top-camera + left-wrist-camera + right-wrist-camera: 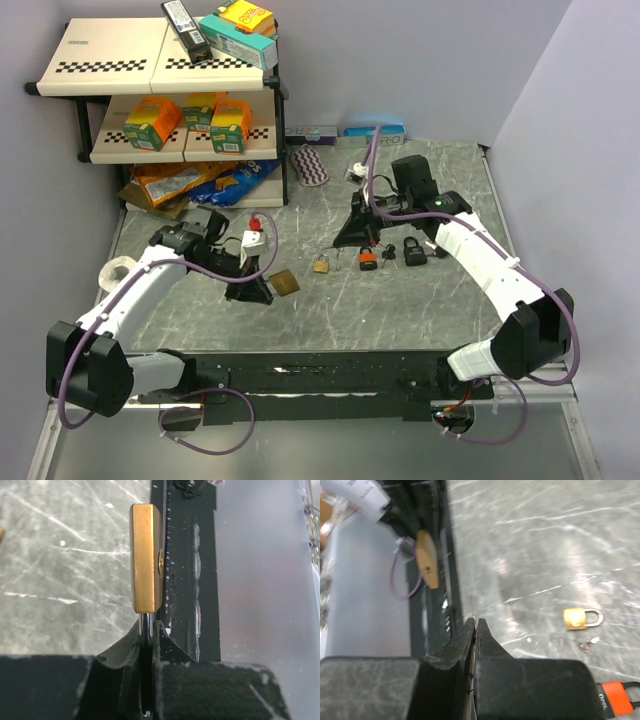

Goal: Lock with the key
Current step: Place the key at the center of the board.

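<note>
My left gripper (252,291) is shut on the steel shackle of a brass padlock (284,283) and holds it above the table's near left. In the left wrist view the padlock's brass body (146,557) stands edge-on straight out from the left gripper (149,626), its keyhole face turned right. My right gripper (356,236) hovers over the table's middle, shut on a thin key (472,610) seen edge-on, its tip poking just past the jaws of the right gripper (475,623). The held padlock (427,559) shows ahead, well apart from the key.
On the table lie a small brass padlock (322,265), an orange one (367,259) and a black one (414,252). A shelf (150,70) with boxes stands back left, with snack bags (190,182) under it. A tape roll (120,269) sits at the left.
</note>
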You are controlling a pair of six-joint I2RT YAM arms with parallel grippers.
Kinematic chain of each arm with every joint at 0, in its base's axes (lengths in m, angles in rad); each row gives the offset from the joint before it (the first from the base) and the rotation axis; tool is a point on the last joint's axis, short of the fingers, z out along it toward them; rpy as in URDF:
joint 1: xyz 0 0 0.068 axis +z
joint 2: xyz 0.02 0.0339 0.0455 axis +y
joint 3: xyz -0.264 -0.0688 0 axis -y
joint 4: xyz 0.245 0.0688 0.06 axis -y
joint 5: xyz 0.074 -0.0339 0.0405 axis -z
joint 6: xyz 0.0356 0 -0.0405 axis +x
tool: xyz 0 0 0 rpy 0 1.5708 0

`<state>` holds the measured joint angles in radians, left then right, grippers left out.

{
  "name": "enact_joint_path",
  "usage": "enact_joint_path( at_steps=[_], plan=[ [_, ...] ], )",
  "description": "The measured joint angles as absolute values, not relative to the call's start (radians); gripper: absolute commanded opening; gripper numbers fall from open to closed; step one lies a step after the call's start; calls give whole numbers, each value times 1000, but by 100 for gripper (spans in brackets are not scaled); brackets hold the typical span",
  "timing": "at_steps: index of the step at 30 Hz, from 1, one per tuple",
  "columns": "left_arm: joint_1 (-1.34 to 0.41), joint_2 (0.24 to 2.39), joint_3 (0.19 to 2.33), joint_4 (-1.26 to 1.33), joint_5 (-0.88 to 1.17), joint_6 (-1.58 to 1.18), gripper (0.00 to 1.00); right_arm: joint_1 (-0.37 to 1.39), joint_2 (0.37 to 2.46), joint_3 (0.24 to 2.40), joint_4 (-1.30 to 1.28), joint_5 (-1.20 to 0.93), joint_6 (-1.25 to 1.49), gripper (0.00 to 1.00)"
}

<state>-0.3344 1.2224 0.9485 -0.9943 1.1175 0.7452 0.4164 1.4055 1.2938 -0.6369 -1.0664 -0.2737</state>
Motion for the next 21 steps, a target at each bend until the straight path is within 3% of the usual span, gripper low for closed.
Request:
enact_joint_path(
  at_steps=[6, 13, 21],
  plan=[
    [-220, 1228, 949, -885, 1139, 612, 1, 485, 1434, 1241, -499, -870, -127, 0],
    [-55, 1163, 820, -423, 1154, 179, 1, 607, 1597, 1208, -336, -694, 43, 0],
    [-23, 1086, 740, -249, 1134, -4, 1, 698, 1768, 1208, -178, -640, 146, 0]
  ],
)
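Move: The bare patch of board where my right hand takes the key lies roughly 8 cm ahead, 12 cm left and 26 cm below. The small brass padlock lies about 13 cm ahead and 5 cm left; its key 14 cm ahead and 1 cm left; the orange padlock 15 cm ahead and 6 cm right, all some 25 cm down. From my left hand, holding the big brass padlock, that patch is about 17 cm ahead, 3 cm right, 17 cm below. With the key still pinched, I bring my right hand down about 14 cm and 10 cm to the left, easing slightly forward, towards the bare board left of the small brass padlock, my fingertips dipping and swinging a little clockwise. Meanwhile my left hand keeps its grip on the big padlock and sweeps forward and somewhat left, rising slightly and turning some 30 degrees counter-clockwise. ##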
